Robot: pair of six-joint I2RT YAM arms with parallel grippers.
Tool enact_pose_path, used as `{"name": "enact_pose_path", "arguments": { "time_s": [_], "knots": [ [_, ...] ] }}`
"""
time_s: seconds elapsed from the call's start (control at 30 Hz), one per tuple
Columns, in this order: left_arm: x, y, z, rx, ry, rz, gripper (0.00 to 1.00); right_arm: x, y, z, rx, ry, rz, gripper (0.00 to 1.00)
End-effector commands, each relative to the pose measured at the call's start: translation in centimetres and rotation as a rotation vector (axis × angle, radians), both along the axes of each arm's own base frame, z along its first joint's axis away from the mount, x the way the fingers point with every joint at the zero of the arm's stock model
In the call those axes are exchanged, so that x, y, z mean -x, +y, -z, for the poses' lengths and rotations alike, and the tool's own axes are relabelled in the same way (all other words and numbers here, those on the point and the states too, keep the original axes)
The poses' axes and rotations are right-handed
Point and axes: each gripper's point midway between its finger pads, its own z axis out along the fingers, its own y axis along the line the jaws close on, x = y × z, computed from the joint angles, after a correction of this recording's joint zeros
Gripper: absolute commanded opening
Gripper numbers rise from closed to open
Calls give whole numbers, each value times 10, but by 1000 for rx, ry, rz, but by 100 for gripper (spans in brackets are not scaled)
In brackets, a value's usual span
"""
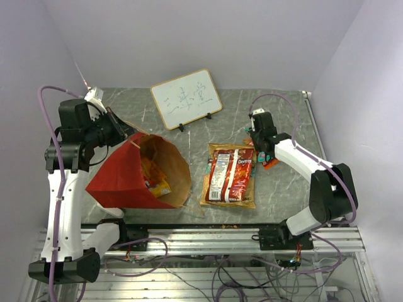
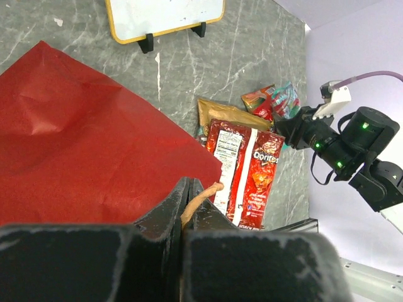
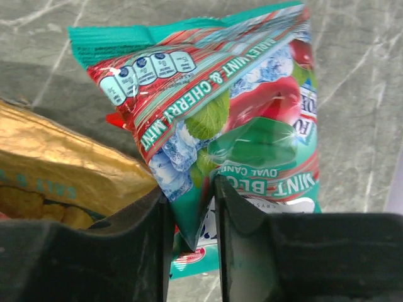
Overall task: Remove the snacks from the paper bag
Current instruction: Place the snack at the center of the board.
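Observation:
The red paper bag [image 1: 119, 176] [image 2: 82, 145] lies tipped on its side, its brown mouth facing right. Yellow and orange snacks [image 1: 154, 179] show inside it. My left gripper [image 1: 126, 134] [image 2: 189, 184] is shut on the bag's paper handle [image 2: 203, 195] at the upper rim. A red Doritos bag [image 1: 230, 173] [image 2: 242, 170] lies on a gold packet [image 1: 217, 151] [image 3: 56, 170] in the middle of the table. My right gripper [image 1: 263, 154] [image 3: 192, 189] hangs over a teal mint packet [image 3: 214, 107] [image 2: 286, 97]. Its jaws stand a little apart with the packet's folded edge loose between them.
A white framed writing board [image 1: 186, 97] [image 2: 164, 16] stands at the back centre. A small red packet [image 2: 258, 100] lies beside the teal one. The grey marble table [image 1: 283, 195] ends at a metal rail in front, with walls close on three sides.

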Motion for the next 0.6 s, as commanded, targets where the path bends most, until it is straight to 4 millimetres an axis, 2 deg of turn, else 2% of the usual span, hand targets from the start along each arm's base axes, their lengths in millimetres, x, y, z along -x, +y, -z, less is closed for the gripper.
{"name": "enact_pose_path", "arguments": {
  "time_s": [0.0, 0.17, 0.27, 0.47, 0.57],
  "knots": [
    [0, -1, -9, 16, -48, -6, 7, 13, 21, 17, -109, 90, -26, 33],
    [4, 1, -4, 10, -40, -19, 7, 8, 30, -13, -179, 46, -8, 59],
    [7, -1, 1, 17, -28, -13, 7, 4, 33, -36, -206, -1, -17, 70],
    [14, -2, 9, 21, -4, -6, 7, -7, 53, -92, -291, -105, -110, 79],
    [18, -2, 10, 23, 0, -6, 7, -5, 83, -110, -397, -119, -212, 83]
  ]
}}
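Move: Beneath and just right of the right hand lies the teal candy bag, its left edge still pinched; its middle is about 4 cm right, 1 cm ahead and 1 cm lower. The orange snack bag lies under it, about 4 cm right and level, 2 cm below the hand. The Doritos bag sits some 10 cm left and 12 cm back. From the left hand the candy bag is roughly 47 cm right, 8 cm ahead and 24 cm down. Opening wide from nearly shut, the right fingers let go of the candy bag's edge while the hand slips about 2 cm left, staying low; then it lifts clear, rising some 8 cm and drifting left to about 5 cm in all, rolling some 15 degrees with its left side up. The left hand keeps its pinch on the paper bag's handle, easing down and back about 2 cm. ##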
